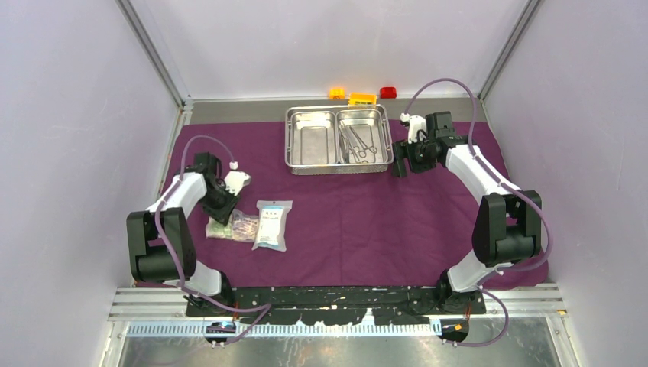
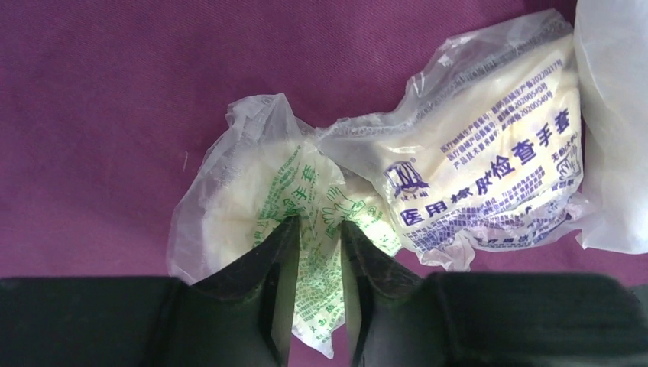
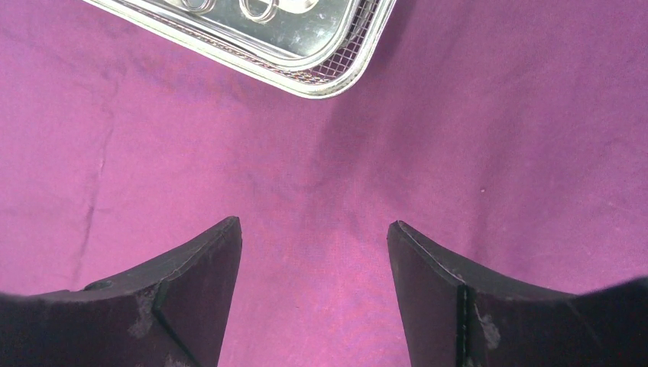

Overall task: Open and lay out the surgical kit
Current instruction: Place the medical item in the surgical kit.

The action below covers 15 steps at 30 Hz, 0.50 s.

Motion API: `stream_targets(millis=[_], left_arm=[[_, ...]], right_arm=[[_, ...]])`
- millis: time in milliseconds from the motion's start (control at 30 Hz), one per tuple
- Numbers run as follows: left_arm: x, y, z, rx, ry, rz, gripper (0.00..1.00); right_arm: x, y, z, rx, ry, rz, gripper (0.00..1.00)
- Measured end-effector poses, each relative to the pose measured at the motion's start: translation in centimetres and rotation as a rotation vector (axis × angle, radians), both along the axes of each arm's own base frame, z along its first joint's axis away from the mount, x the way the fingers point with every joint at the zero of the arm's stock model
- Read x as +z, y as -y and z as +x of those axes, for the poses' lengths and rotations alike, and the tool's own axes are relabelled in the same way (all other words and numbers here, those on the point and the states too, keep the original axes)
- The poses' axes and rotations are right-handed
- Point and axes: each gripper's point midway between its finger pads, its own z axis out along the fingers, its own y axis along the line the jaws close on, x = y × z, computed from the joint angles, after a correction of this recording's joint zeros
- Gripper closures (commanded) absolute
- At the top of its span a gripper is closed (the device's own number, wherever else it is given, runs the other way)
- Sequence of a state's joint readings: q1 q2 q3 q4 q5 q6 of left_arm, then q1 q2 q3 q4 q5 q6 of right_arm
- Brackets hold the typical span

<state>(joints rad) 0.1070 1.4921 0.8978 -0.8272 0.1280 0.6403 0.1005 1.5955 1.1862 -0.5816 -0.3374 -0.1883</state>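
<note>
The dark-purple cloth lies spread over the table. At its far edge stands the steel tray, with scissors and clamps in its right compartment. On the left lie three clear packets: a green-printed one, a blue-printed one and a white one. My left gripper is low over the green-printed packet. Its fingers are slightly apart, and the packet's loose edge lies between them on the cloth. My right gripper stands wide open over bare cloth beside the tray's right corner.
Yellow, orange and red toy bricks sit behind the tray against the back wall. Pale walls close in the left, right and far sides. Bare cloth stretches between the packets and the right arm.
</note>
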Motion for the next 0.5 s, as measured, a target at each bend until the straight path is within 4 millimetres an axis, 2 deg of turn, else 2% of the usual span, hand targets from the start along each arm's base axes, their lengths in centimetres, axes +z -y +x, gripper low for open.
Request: stream_targets(millis=[167,267,500], left_arm=[[0.1,-0.1,0.8,0.008,0.031,0.003,0.51],[0.5,-0.1,1.1,0.013,0.051,0.005,0.34],[4.5,-0.6,4.1,0.02,0.19,0.03,0.02]], right_arm=[[0.0,0.0,0.0,-0.001,-0.001,-0.002,0.25],[0.0,0.1,-0.1,-0.002,-0.003,-0.003,0.25],[-0.1,0.1,0.0,-0.004,-0.003,-0.007,0.25]])
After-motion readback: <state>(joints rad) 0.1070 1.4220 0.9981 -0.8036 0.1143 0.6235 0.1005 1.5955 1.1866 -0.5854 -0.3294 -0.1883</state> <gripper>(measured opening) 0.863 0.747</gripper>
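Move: Just beneath the left fingertips lies the green-print glove bag, its middle about 1 cm back and 1 cm to their left, some 1 cm below, with a fold still between the fingers. The purple-print glove bag is roughly 6 cm to the hand's right and 1 cm back; the white cotton bag is about 14 cm right and 1 cm back. From the idle right hand the green-print bag is some 50 cm left, 14 cm back and 10 cm lower. Letting go of the green-print bag, the left hand opens its already parting fingers from about a quarter to nearly wide. It first creeps forward about 1 cm, barely rising, then lifts away up and forward, ending some 4 to 5 cm off in each, while the fingertips swing forward about 10 degrees. ##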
